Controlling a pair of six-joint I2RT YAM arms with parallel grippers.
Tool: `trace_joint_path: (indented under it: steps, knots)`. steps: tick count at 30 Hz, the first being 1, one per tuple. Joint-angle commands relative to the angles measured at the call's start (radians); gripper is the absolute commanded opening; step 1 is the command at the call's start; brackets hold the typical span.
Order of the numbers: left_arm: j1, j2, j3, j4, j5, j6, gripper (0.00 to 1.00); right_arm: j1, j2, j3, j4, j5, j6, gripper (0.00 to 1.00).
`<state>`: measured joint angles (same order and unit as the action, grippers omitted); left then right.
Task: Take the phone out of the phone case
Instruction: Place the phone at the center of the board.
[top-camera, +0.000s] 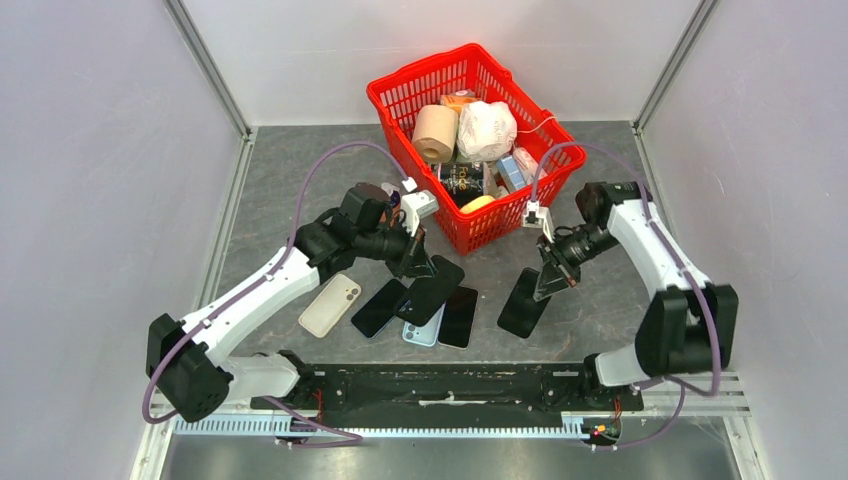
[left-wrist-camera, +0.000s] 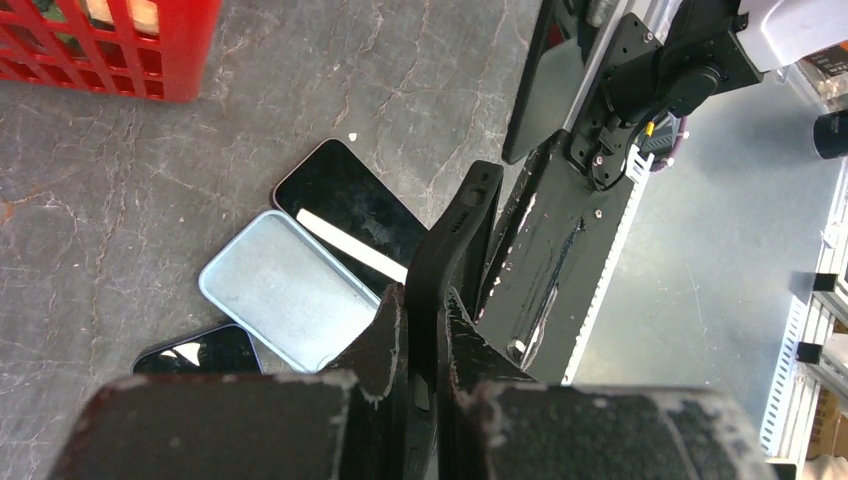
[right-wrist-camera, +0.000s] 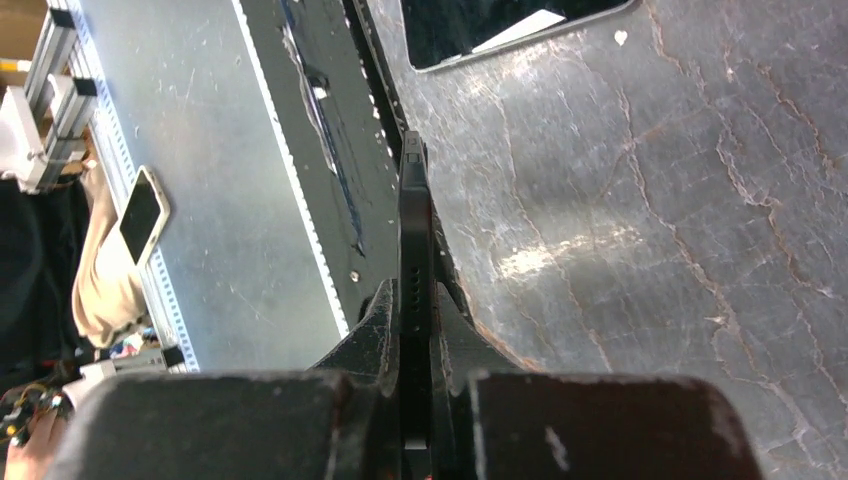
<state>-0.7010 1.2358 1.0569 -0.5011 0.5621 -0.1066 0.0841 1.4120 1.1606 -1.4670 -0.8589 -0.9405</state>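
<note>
My left gripper (top-camera: 413, 262) (left-wrist-camera: 425, 312) is shut on a black phone case (top-camera: 433, 288) (left-wrist-camera: 457, 235), held edge-on above the pile of phones; its slightly bent rim and side cut-outs show in the left wrist view. My right gripper (top-camera: 552, 272) (right-wrist-camera: 413, 312) is shut on a black phone (top-camera: 524, 302) (right-wrist-camera: 413, 230), also held edge-on, with its row of speaker holes showing between the fingers. The phone hangs tilted over the table, well to the right of the case and apart from it.
On the table under the left gripper lie a cream case (top-camera: 330, 305), a black phone (top-camera: 378, 307), a light blue case (top-camera: 424, 330) (left-wrist-camera: 285, 290) and another black phone (top-camera: 460, 316) (left-wrist-camera: 350, 210). A red basket (top-camera: 391, 95) of groceries stands behind.
</note>
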Motion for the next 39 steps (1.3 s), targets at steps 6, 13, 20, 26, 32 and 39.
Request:
trace_joint_path:
  steps: [6, 13, 20, 26, 32, 39]
  knots:
    - [0.035, -0.032, -0.003, 0.012, 0.057, 0.038, 0.02, -0.248, 0.284, 0.012, -0.242, 0.070, -0.442, 0.00]
    - [0.047, -0.019, 0.008, 0.016, 0.062, 0.026, 0.02, -0.337, 0.418, 0.016, -0.163, 0.199, -0.432, 0.00]
    - [0.052, -0.012, -0.003, 0.029, 0.067, 0.014, 0.02, -0.354, 0.512, 0.032, -0.061, 0.280, -0.340, 0.00]
    - [0.052, -0.012, -0.002, 0.032, 0.075, 0.010, 0.02, -0.361, 0.573, 0.093, 0.047, 0.323, -0.195, 0.15]
    - [0.052, -0.022, -0.008, 0.034, 0.082, 0.005, 0.02, -0.361, 0.606, 0.114, 0.115, 0.345, -0.123, 0.27]
    - [0.054, -0.028, -0.010, 0.039, 0.090, -0.002, 0.02, -0.362, 0.614, 0.122, 0.171, 0.350, -0.068, 0.39]
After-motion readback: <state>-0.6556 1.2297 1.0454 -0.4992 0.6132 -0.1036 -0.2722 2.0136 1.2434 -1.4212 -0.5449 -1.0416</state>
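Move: The phone, still pinched in the right gripper, goes to the bare patch of table near the front right, about 8 cm right of that hand, level with it and some 14 cm below. At the same depth below, the black-screened phone lies 17 cm to its left and 1 cm back, and the light-blue case 26 cm left, 1 cm back. The red basket's middle is about 34 cm ahead and 13 cm left. From the left hand the patch is 33 cm right, 2 cm back, 19 cm down. Carry the phone down and to the right with the right gripper, some 12 cm each way and a little forward, away from the row of phones to the bare table at the front right. Roll the hand about 25 degrees so its forward side turns down, tipping the fingers a bit steeper, then open them around the phone's edge over the last of the descent. ##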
